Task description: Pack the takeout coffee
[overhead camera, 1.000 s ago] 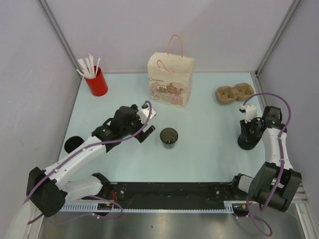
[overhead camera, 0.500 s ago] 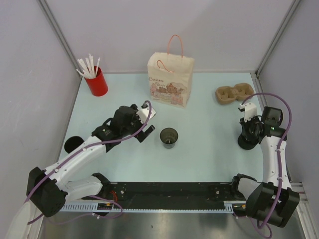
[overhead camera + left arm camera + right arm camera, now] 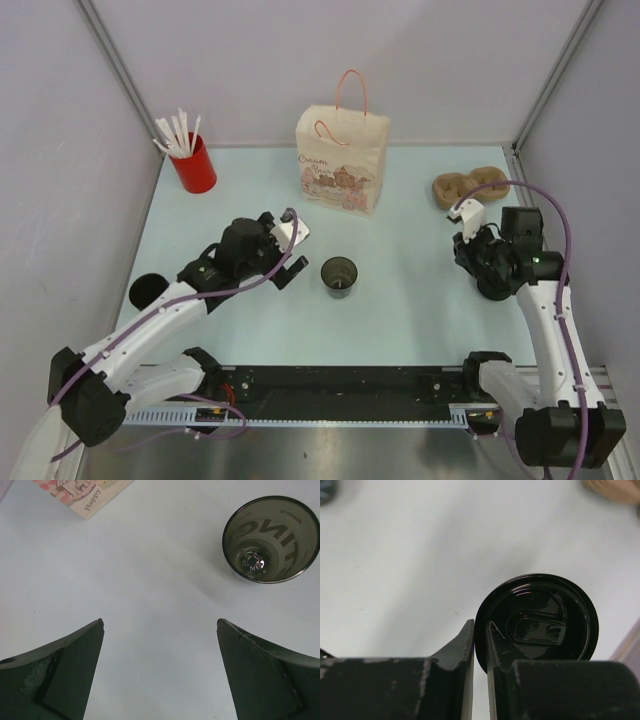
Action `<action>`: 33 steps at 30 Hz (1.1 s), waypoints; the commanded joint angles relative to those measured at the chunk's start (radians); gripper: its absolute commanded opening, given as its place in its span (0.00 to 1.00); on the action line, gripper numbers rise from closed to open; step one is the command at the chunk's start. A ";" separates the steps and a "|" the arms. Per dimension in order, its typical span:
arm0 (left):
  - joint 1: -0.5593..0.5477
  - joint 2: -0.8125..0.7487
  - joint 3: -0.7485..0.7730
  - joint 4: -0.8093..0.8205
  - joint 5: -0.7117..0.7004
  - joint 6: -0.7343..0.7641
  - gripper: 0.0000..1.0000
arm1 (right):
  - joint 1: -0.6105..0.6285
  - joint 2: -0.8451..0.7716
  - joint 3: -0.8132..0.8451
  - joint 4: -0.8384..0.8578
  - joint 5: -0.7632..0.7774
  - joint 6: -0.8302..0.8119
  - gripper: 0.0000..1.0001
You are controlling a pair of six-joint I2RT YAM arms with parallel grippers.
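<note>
The takeout coffee (image 3: 339,273) is a small smoky-grey cup standing upright and uncovered mid-table; in the left wrist view the takeout coffee (image 3: 270,539) shows lettering inside. My left gripper (image 3: 291,267) sits just left of it, apart from it. The left gripper (image 3: 160,622) is open wide over bare table. My right gripper (image 3: 486,276) is at the right side, shut on the rim of a black lid (image 3: 495,289). In the right wrist view the right gripper (image 3: 480,626) pinches the left edge of the black lid (image 3: 540,622).
A paper bag (image 3: 342,160) with red handles stands at the back centre. A red cup of white straws (image 3: 193,165) is at the back left. A cardboard cup carrier (image 3: 470,187) lies at the back right. Another black round piece (image 3: 148,290) sits at the table's left edge.
The right gripper's jaws closed onto the lid's rim and its wrist swung left. The left arm shifted slightly and stayed open. The cup has not moved.
</note>
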 commanded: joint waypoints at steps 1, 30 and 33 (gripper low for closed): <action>0.008 -0.075 0.000 0.068 0.073 0.070 1.00 | 0.182 0.011 0.113 -0.064 -0.050 0.042 0.07; -0.297 0.005 0.022 0.209 0.157 0.721 1.00 | 0.632 0.632 0.830 -0.677 -0.671 -0.302 0.08; -0.302 0.013 0.040 0.262 0.147 0.671 0.99 | 0.636 0.646 0.817 -0.676 -0.665 -0.310 0.08</action>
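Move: The dark cup stands about 31 cm to the right hand's left, level with it and some 8 cm lower. The lid stack lies about 8 cm to that hand's right, 1 cm ahead and 9 cm below. From the open left hand the cup is some 12 cm right, 7 cm back and 8 cm below. The paper bag is roughly 31 cm beyond the cup, directly ahead of it. Still pinching the black lid by its rim, the right hand sweeps it some 25 cm left towards the cup, rising over 10 cm, easing back a little and swinging about 65 degrees counter-clockwise with a tilt. The empty left hand, staying wide open, lifts about 10 cm, then heads right, back and down towards the cup, turning clockwise to point right and flatter. ##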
